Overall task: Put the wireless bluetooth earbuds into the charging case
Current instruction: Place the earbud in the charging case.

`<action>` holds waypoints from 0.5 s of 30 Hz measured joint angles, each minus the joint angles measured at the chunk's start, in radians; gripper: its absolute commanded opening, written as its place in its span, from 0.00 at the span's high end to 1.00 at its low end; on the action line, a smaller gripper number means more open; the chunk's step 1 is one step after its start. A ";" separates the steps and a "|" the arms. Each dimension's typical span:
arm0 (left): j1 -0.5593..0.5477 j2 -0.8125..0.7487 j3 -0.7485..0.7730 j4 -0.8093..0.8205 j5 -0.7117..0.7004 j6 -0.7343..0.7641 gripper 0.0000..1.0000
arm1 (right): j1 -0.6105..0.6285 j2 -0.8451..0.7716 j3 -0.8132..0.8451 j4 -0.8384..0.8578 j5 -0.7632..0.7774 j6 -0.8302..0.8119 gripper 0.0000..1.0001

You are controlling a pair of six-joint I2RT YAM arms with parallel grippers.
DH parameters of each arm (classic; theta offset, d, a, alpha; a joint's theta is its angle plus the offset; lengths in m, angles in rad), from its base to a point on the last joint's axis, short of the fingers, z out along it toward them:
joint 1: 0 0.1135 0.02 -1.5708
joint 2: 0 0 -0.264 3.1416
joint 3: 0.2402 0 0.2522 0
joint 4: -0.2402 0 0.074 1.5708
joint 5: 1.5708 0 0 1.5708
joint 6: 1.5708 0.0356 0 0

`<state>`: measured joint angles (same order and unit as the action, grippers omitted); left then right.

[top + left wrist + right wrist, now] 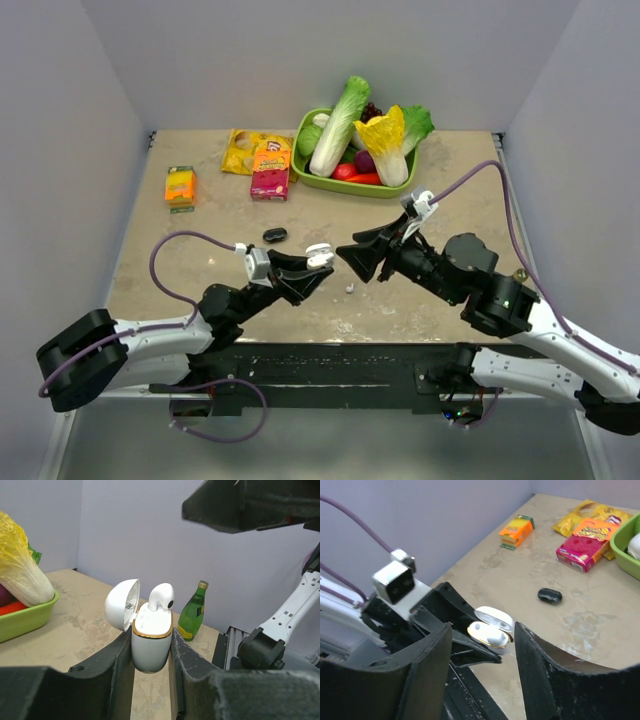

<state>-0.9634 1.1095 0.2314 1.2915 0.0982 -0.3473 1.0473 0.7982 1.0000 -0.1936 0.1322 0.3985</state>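
Note:
My left gripper (150,642) is shut on the charging case (150,650), a white case with a gold rim, and holds it above the table with its lid (121,605) swung open. One white earbud (161,597) stands in the case, its head sticking up. My right gripper (482,630) is open and holds nothing. It hovers just right of and above the case (489,635), apart from it. In the top view the case (319,257) sits between the two grippers' tips, and a small white piece that looks like the other earbud (349,288) lies on the table below them.
At the back stands a green tray (350,188) of toy vegetables. Left of it lie a pink snack box (270,178), a yellow bag (241,150) and an orange box (180,186). A small black object (275,235) lies mid-table. A green bottle (192,612) stands near the right arm.

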 measured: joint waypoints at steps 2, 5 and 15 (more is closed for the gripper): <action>0.000 -0.009 0.000 0.000 0.007 0.000 1.00 | 0.000 0.007 -0.002 -0.030 0.026 -0.014 0.42; 0.000 -0.014 0.000 0.000 0.019 0.000 1.00 | 0.000 0.021 -0.006 -0.058 0.041 -0.026 0.42; 0.000 -0.027 0.000 0.000 0.033 0.000 1.00 | 0.000 0.071 -0.008 -0.097 0.057 -0.045 0.42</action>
<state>-0.9634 1.0828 0.2310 1.2919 0.1310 -0.3477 1.0473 0.8696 0.9924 -0.2901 0.1894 0.3531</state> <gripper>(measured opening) 0.320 0.582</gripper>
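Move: Pinched upright in the left fingers is the charging case, its middle about 1 cm above that hand's point, with the first earbud already in it and sticking up some 3 cm above the point. From the empty right hand that earbud lies about 4 cm left, 2 cm ahead and 5 cm below. The other earbud is on the table, about 3 cm ahead, straight below by some 30 cm; the black pod, at table height too, is 13 cm ahead and 16 cm left. Sinking about 5 cm and edging some 1.5 cm forward, the right hand comes back down towards the earbud in the open case, its fingertips dipping roughly 10 degrees and the fingers staying half open and empty. The left hand keeps its pinch on the case, easing it about 1 cm up and back. No touch on the earbud can be seen yet. ##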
